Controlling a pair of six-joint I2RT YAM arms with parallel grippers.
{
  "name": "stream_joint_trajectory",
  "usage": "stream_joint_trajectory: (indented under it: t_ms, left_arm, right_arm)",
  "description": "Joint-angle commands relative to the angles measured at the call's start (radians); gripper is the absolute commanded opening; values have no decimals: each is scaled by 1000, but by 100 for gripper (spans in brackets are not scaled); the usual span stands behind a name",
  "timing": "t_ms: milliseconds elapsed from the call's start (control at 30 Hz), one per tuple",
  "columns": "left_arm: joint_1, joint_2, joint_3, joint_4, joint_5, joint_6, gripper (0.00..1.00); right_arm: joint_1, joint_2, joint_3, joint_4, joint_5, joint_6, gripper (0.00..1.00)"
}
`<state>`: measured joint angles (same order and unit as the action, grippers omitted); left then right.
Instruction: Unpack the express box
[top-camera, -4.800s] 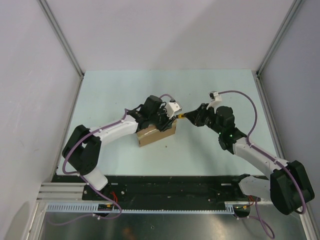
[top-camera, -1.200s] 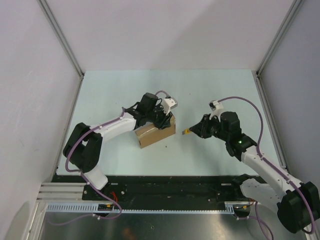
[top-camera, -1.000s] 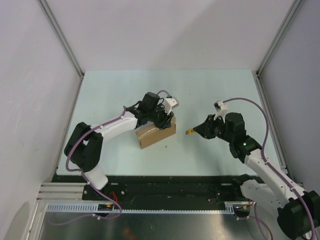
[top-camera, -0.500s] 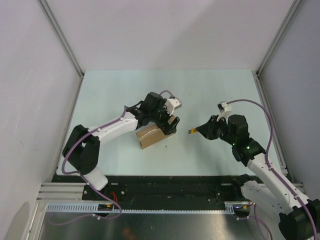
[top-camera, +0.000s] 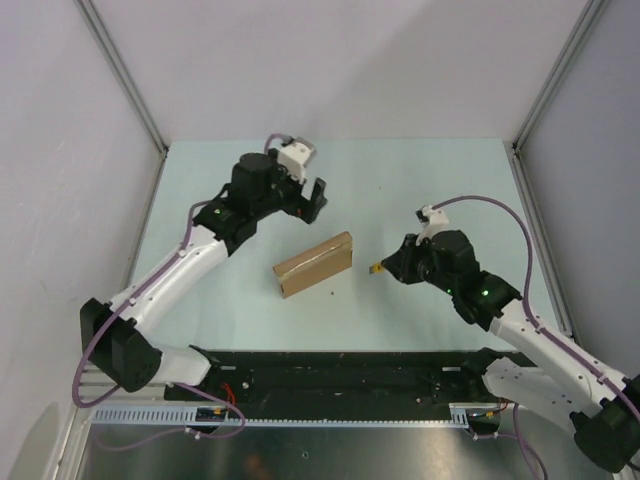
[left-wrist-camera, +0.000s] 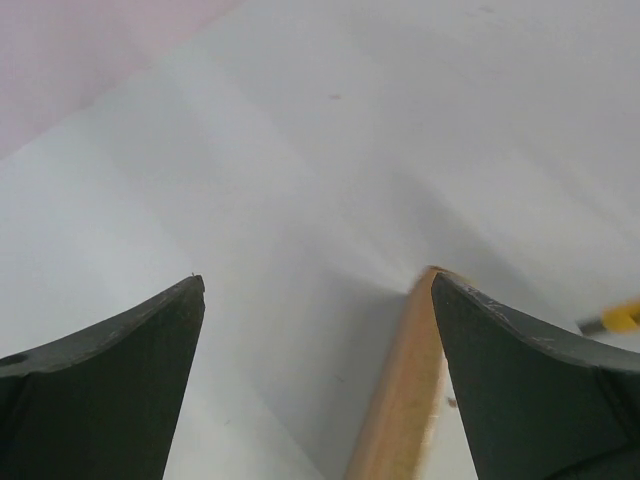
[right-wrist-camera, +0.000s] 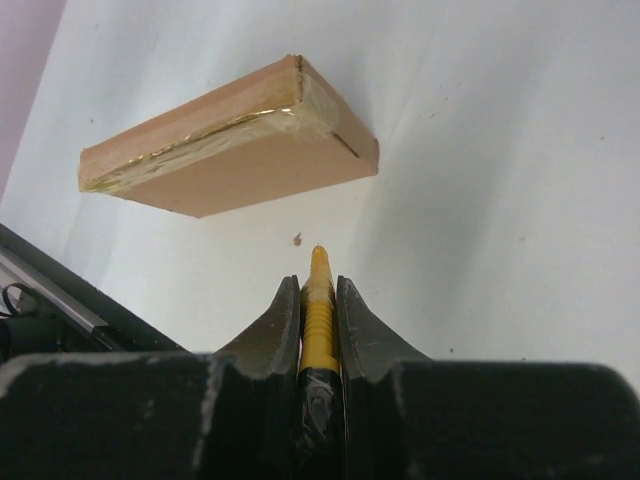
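The express box (top-camera: 315, 263) stands on edge, shut, on the pale table, a plain brown carton with glossy tape along its seam (right-wrist-camera: 190, 145). My left gripper (top-camera: 315, 203) hangs open above and behind it, touching nothing. In the left wrist view the fingers (left-wrist-camera: 100, 385) stand wide apart, with one edge of the box (left-wrist-camera: 400, 400) below, near the right finger. My right gripper (top-camera: 388, 268) is shut on the yellow utility knife (right-wrist-camera: 318, 300). The knife's tip (top-camera: 376, 267) points at the box's right end from a short gap away.
A small brown crumb (right-wrist-camera: 297, 239) lies on the table between the knife tip and the box. Grey walls with metal posts (top-camera: 120, 70) close in the table on three sides. A black rail (top-camera: 330, 365) runs along the near edge by the arm bases.
My left gripper has opened, let go of the box, and lifted away to the back left. The right arm has shifted slightly away from the box with the knife. The box stays put.
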<state>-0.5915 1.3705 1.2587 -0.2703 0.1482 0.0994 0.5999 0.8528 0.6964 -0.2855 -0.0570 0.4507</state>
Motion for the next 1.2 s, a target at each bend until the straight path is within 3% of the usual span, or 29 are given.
stream_joint_trajectory:
  t_ms: [0, 67, 200, 400, 600, 967, 1167]
  left_arm:
    - [107, -45, -47, 3, -200, -133, 94]
    - [174, -56, -85, -12, -206, -173, 90]
    - [281, -74, -237, -26, -67, -298, 81]
    - [314, -67, -380, -26, 62, -333, 75]
    - [332, 51, -378, -43, 218, -305, 63]
    - [335, 145, -389, -69, 534, -328, 59]
    - [332, 165, -386, -67, 623, -352, 57]
  right_arm:
    - [115, 57, 37, 23, 181, 42, 0]
    - [170, 109, 38, 51, 226, 48, 0]
    - [195, 222, 38, 138, 292, 66, 0]
    - [193, 399, 55, 393, 272, 60, 0]
    - [190, 538, 121, 477, 272, 69, 0]
    - [141, 580, 156, 528, 284, 65, 0]
    - [110, 669, 213, 601, 223, 48, 0]
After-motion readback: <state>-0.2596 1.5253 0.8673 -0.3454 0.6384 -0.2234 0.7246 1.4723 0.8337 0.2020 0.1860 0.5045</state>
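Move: The box stands on its long edge, its middle about 8 cm back from my left hand, level with it sideways and some 21 cm below. From my right hand, which holds the yellow knife, the box's middle is about 22 cm left, 3 cm ahead and 13 cm below. The box's taped right end is nearer that hand, roughly 12 cm left and 6 cm ahead; the knife tip sticks out about 3 cm ahead and 3 cm left of it. I swing my open left hand out to my left, then plunge it some 20 cm and draw it back and rightward against the box's left face, tipping the fingers down about 50 degrees and partly closing them. My right hand keeps its grip on the knife and dips, then reaches about 10 cm forward and 8 cm left, bringing the tip to the taped end. ##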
